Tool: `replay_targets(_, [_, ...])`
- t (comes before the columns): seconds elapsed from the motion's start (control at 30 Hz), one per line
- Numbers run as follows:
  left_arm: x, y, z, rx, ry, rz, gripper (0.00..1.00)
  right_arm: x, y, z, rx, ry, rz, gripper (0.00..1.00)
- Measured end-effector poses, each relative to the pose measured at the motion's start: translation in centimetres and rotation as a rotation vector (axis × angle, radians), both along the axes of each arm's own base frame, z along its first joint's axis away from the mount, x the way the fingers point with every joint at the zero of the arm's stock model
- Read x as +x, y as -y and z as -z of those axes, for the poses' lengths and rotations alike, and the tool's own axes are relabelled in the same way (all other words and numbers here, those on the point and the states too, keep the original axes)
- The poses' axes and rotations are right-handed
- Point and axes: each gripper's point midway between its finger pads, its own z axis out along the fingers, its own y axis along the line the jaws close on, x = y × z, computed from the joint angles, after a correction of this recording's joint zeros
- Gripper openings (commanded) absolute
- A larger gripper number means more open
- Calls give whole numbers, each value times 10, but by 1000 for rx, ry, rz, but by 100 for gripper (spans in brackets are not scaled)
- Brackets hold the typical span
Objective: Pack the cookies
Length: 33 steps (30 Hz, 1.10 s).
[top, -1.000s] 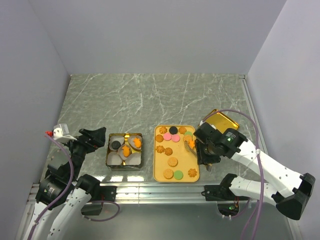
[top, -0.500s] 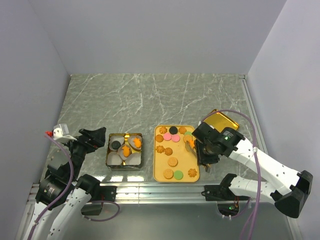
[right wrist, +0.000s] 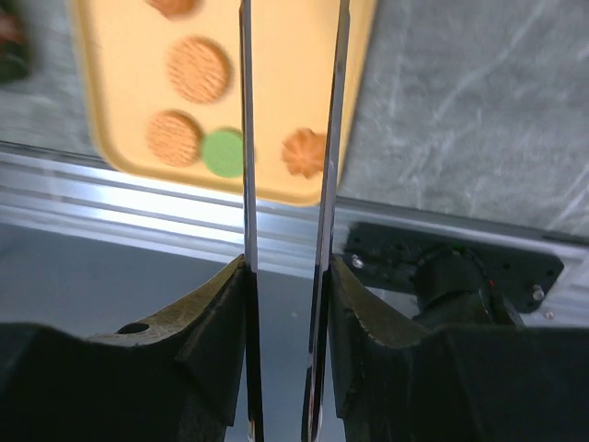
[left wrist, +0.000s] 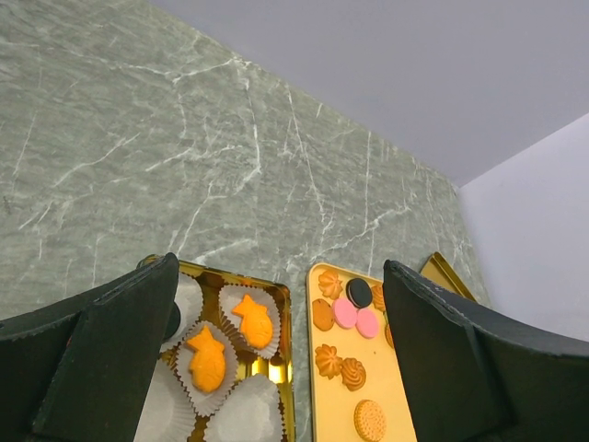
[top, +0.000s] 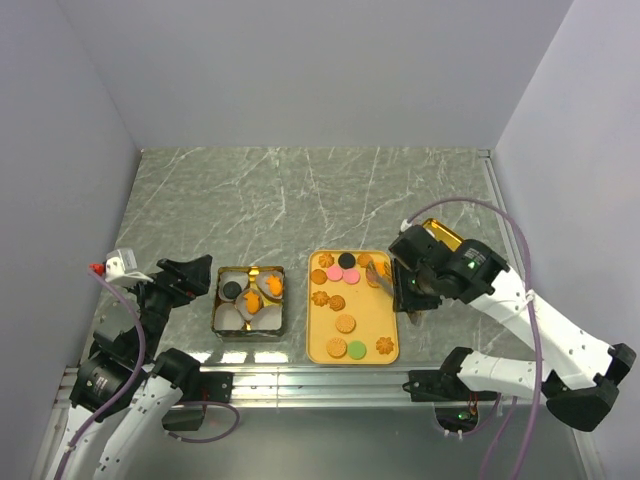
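Several cookies (top: 345,323) lie on a yellow tray (top: 366,330): tan rounds, orange-brown flowers, pink, green and one dark disc. My right gripper (top: 377,277) hangs over the tray's far right part, its thin blades shut on an orange-brown cookie (top: 372,275). In the right wrist view the blades (right wrist: 245,138) run past the top edge with a narrow gap, above a tan round (right wrist: 198,69) and a green disc (right wrist: 221,152). A gold tin (top: 217,300) left of the tray holds paper cups with two orange fish-shaped cookies (left wrist: 206,361). My left gripper (top: 186,275) stands wide open left of the tin.
A gold lid (top: 447,240) lies on the marble table behind the right arm. An aluminium rail (top: 300,380) runs along the table's near edge. The left wrist view shows the tin's rim (left wrist: 291,387) and the tray (left wrist: 336,405) side by side between my open fingers (left wrist: 110,359).
My right gripper has narrowed its blades and moved up and a little towards the far side of the tray, the orange-brown cookie going with it. The left arm has not moved.
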Motion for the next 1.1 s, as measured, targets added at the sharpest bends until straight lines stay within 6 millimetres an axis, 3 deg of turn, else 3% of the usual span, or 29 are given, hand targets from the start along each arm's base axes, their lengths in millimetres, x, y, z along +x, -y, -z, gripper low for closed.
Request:
replay_targets(0.13, [0,0,0,0,0,2,99,13,-16,-30,49,69,-21,31])
replay_targets(0.37, [0,0,0,-1,1,-2,99,14,-54,-49,90,77,-135,29])
replay_targets(0.63, [0,-2,0,-4,2,-13,99,11,-155,-72,167,97,-395,29])
replay_targets(0.83, [-1,-5,-3,-11,14,-25,99,-9,-210,-59,193,57,-555,28])
replay_targets(1.1, [-3,-9,-4,-18,24,-40,99,-38,-254,-26,157,-3,-706,28])
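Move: The right hand, already holding an orange fish cookie just off the tray, is bound for the empty near-left liner in the box, about 29 cm to its left, 6 cm back and 10 cm below. The black cookie sits some 5 cm farther out than that liner, the middle fish cookie about 4 cm right of the liner and 3 cm farther out, the empty near-right liner roughly 6 cm to its right. From the left hand, the near-left liner lies about 3 cm right, 2 cm back and 20 cm below. Keeping its pinch on the fish cookie, the right hand first climbs about 7 cm clear of the tray, then sweeps some 25 cm left in one arc over the tray to the box. It swings about 40 degrees counter-clockwise on the way, and late in the sweep it draws back about 5 cm and sinks 4 to 5 cm towards the near-left liner, fingers unchanged. ##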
